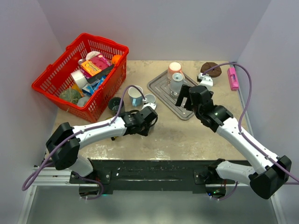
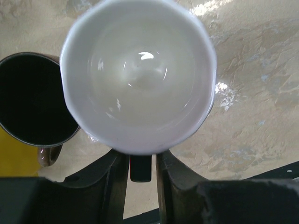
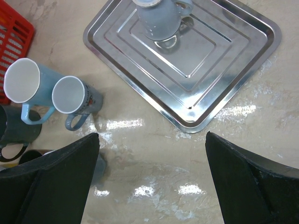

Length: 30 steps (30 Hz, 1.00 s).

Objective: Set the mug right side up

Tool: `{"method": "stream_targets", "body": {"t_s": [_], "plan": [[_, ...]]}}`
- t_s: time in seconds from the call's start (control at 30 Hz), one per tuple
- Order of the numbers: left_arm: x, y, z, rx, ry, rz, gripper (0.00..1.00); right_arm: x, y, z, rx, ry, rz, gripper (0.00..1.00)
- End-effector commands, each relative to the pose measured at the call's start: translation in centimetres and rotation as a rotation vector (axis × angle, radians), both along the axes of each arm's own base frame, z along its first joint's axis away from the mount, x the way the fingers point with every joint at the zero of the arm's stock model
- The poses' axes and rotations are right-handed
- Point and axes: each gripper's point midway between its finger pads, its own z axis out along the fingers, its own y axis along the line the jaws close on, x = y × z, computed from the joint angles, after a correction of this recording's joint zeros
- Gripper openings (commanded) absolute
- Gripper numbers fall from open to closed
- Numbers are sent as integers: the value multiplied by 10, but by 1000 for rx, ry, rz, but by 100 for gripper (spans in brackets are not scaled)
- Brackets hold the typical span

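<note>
A mug (image 2: 140, 70) with a white inside stands upright on the table, mouth up, filling the left wrist view. Its dark handle (image 2: 140, 169) sits between the fingers of my left gripper (image 2: 140, 157). The jaws are slightly apart, with a thin gap beside the handle. From above, the left gripper (image 1: 150, 112) is at the table's middle, with the mug's pale rim (image 1: 148, 107) at its tip. My right gripper (image 3: 152, 135) is wide open and empty, hovering over bare table by the tray's near corner. The top view also shows the right gripper (image 1: 184, 98) there.
A dark mug (image 2: 32, 98) stands close to the left of the white one. A blue mug (image 3: 23, 81) and a smaller mug (image 3: 74, 95) stand behind. A steel tray (image 3: 233, 60) carries a grey-blue mug (image 3: 159, 18). A red basket (image 1: 81, 74) of items sits back left.
</note>
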Motion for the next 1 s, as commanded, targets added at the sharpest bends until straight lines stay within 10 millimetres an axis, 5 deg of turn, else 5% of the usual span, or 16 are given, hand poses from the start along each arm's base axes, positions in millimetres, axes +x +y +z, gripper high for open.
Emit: {"method": "stream_targets", "body": {"t_s": [0.0,0.27,0.4,0.53,0.63,0.7,0.8,0.97], "plan": [[19,-23,29,-112,-88,30,41,7,0,8,8,-42,10,99],[22,-26,45,-150,-124,26,69,24,12,35,-40,-131,104,99],[27,-31,80,-233,-199,8,79,46,16,57,-123,-152,132,99],[31,-30,109,-283,-270,-10,99,72,25,66,-304,-171,260,99],[36,-27,125,-328,-296,-11,99,95,30,70,-434,-195,420,99],[40,-24,133,-370,-295,-11,99,106,36,65,-471,-205,557,99],[46,-18,142,-421,-294,-13,99,121,17,63,-500,-180,692,99],[55,-7,150,-446,-310,-7,99,144,-13,17,-595,-60,840,99]]}}
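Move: The left hand has the grey mug by its handle, the mug's middle about 4 cm ahead of it and 2 cm to the right, nearly level. The small black mug stands some 4 cm ahead and 5 cm left, the small blue-grey cup about 16 cm ahead and 3 cm right. From the right hand, the upside-down blue-grey mug on the tray lies roughly 15 cm ahead, 5 cm left and 16 cm below; the salmon mug is some 6 cm beyond it. The left hand opens its fingers wide and lets go of the grey mug's handle, barely shifting at first, then rises clear by about 12 cm and draws some 5 cm forward over the mug, its fingers tipping up a little and its left side dropping. Meanwhile the empty right hand, after a slow start, sweeps about 14 cm forward and slightly up over the tray towards the upside-down blue-grey mug, turning some 35 degrees counter-clockwise and rolling its left side down, fingers still wide open. ##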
